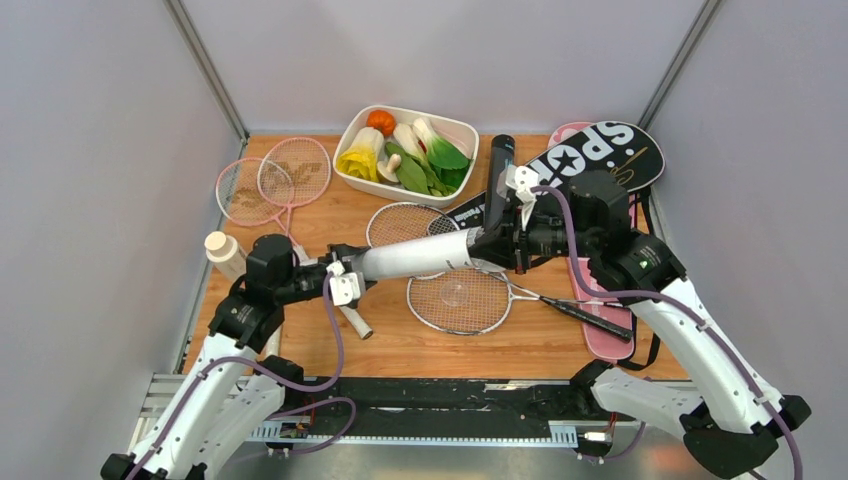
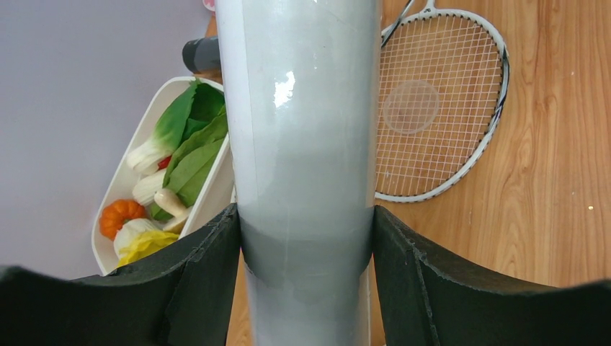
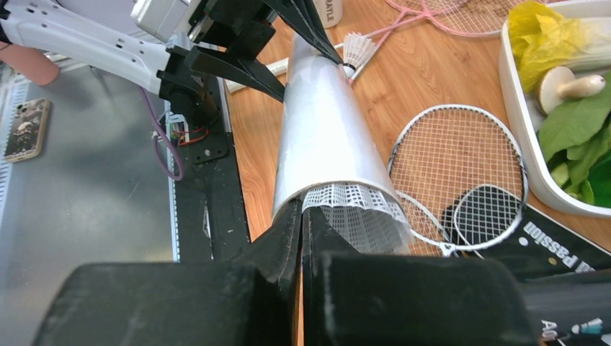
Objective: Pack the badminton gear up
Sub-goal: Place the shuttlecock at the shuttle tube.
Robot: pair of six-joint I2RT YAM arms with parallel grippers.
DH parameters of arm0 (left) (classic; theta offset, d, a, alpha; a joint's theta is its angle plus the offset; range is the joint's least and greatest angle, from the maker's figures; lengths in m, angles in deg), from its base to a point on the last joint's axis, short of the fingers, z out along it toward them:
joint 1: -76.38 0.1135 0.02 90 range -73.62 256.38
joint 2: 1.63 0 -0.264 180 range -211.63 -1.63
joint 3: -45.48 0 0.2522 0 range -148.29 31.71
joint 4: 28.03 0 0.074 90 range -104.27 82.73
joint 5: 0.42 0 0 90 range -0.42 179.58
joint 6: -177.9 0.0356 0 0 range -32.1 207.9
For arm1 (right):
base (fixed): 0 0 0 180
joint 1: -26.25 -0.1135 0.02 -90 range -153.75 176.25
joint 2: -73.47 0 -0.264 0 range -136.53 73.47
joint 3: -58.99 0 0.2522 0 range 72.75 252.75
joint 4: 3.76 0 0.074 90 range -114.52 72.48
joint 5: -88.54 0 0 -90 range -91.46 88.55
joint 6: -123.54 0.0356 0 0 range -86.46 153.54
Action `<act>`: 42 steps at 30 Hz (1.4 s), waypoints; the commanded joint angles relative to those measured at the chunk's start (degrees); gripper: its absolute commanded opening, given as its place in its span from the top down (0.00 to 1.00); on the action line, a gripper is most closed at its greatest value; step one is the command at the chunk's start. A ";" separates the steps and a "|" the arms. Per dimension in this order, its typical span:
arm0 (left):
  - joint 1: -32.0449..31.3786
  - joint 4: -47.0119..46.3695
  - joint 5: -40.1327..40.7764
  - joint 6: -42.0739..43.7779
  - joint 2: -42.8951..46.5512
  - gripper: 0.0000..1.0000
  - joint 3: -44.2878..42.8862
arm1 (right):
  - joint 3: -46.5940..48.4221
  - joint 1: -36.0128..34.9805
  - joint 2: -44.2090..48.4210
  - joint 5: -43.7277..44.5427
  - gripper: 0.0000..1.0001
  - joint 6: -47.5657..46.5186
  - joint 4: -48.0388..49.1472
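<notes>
The white tube [image 1: 415, 255] slopes up to the right above the table, held at its left end by my left gripper [image 1: 345, 283], whose jaws press both sides of the tube [image 2: 302, 108]. A white shuttlecock [image 3: 360, 216] sticks skirt-first out of the tube's open right end [image 3: 324, 130]. My right gripper [image 3: 302, 213] is shut, its tips pinched at the skirt's edge by the rim. Two silver racquets [image 1: 460, 300] lie under the tube and two pink racquets [image 1: 275, 180] at the far left. The black tube [image 1: 498, 165] leans by the black SPORT cover [image 1: 600, 155]. Another shuttlecock [image 3: 358, 49] rests on the table.
A white tray [image 1: 462, 128] of toy vegetables stands at the back centre. A small cream-white bottle [image 1: 225, 250] is beside the left arm. A clear round lid [image 2: 411, 107] lies on a silver racquet's strings. A pink cover [image 1: 600, 335] lies under the right arm.
</notes>
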State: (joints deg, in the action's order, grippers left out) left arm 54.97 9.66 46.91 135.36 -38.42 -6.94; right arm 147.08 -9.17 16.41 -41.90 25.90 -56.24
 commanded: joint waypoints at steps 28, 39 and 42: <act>-0.30 -4.07 1.16 2.89 5.03 1.00 0.43 | -1.71 -1.76 1.24 -1.44 0.50 7.22 11.59; -0.24 -9.30 11.43 -6.36 6.81 1.00 0.31 | -2.79 -1.76 7.44 9.76 0.31 19.25 22.16; -0.25 -10.97 18.70 -11.81 7.97 1.00 -1.52 | -5.88 -1.76 9.98 14.84 0.27 24.28 29.59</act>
State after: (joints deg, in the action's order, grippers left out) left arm 54.75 5.77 57.44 131.47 -32.26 -6.04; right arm 143.43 -10.70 22.53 -35.15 41.31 -40.00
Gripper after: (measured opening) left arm 0.683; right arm 0.711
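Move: Right at the right fingertips, only about 1 cm to their left, is the mouth of the white shuttle tube, with the pinched shuttlecock's skirt already inside it. On the table some 34 cm below that hand, the nearer racket's head lies about 11 cm ahead and 2 cm left, and the black tube 32 cm ahead and 8 cm right. For the left hand, gripping the tube, the mouth is roughly 21 cm right, 2 cm back and 10 cm up. Pushing the shuttlecock left into the tube mouth by nearly 3 cm while sinking about 1 cm, the right hand starts to spread its fingers before the push ends, then opens them wide, lets go and backs out to the right, rising some 7 cm. The left hand keeps its grip on the tube and finally lifts it slightly, drawing left and turning about 10 degrees counter-clockwise. ##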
